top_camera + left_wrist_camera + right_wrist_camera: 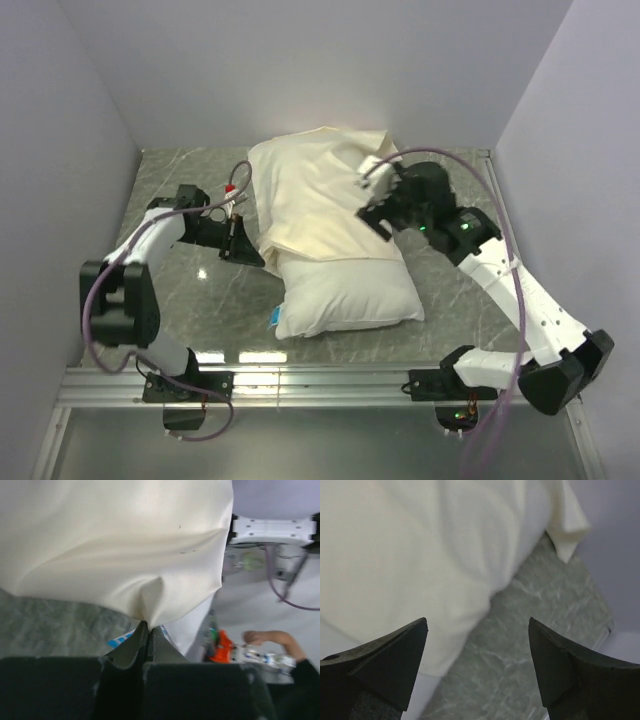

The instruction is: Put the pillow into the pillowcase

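The plump white pillow (350, 295) lies mid-table, its far half covered by the wrinkled cream pillowcase (310, 195). My left gripper (254, 247) is at the left side and is shut on a pinch of the pillowcase's edge. In the left wrist view the pillowcase (125, 545) pulls into a fold at my left gripper (149, 628), with the pillow (192, 625) showing behind. My right gripper (373, 210) hovers open over the pillowcase's right side. In the right wrist view my right gripper (477, 625) holds nothing, with the pillowcase (420, 555) under the left finger and the pillow (427, 697) below it.
A blue label (275, 318) sticks out at the pillow's near left corner. Grey marble table (460, 290) is boxed in by pale walls on three sides, with a metal rail (320, 385) along the near edge. A person's hand (270, 639) shows beyond the table.
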Tool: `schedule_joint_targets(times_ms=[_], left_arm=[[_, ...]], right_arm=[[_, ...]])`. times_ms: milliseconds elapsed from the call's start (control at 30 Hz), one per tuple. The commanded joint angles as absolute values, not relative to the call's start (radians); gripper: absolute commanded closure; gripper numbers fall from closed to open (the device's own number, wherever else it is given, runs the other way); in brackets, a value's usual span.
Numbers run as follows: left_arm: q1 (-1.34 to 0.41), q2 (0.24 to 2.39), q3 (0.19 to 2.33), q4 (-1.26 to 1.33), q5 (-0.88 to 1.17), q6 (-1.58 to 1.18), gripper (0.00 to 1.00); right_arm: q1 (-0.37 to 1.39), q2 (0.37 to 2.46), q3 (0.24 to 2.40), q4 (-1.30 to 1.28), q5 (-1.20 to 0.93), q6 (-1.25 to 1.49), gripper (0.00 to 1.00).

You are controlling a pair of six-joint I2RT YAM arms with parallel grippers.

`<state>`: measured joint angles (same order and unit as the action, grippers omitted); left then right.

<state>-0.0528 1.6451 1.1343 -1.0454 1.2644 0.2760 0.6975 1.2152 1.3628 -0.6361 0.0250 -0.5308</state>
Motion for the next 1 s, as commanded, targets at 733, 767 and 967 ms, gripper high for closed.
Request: schedule_joint_targets(times_ms=[733,767,967], left_arm=[[0.219,1.603,1.160,-0.732,0.919,-0.098,1.00],[0.221,1.601,1.152,-0.732,0.919,-0.097,1.00],[0.221,1.583,1.115,-0.723,0.928,-0.101,1.00]], right_arm=[[0.314,1.000,0.707,-0.511,-0.405,-0.687,0.33],[0.395,0.994,0.681,-0.456,-0.384,-0.666,0.34],[0.575,1.109,0.692,-0.293,-0.195,-0.508,0.37]])
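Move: The right end of the pillowcase's hem lies about 5 cm ahead of my open right hand, 11 cm to its right and 26 cm below. The bare pillow end's middle is some 6 cm back, 5 cm left and 24 cm down. My left hand, pinching the hem's left end, has that right end 8 cm ahead, about 39 cm to its right and 12 cm lower. From it, the pillow end's middle lies 24 cm right and 2 cm back, with the blue tag 6 cm back, 4 cm right. My left hand keeps its shut pinch on the hem and pulls it some 10 cm left and 9 cm forward, ending a little lower and turned about 30 degrees counter-clockwise. My right hand swoops down about 20 cm, swinging 17 cm out to the right before coming back left towards the hem's right end; it tips down some 20 degrees, and its fingers partly close, still open. ##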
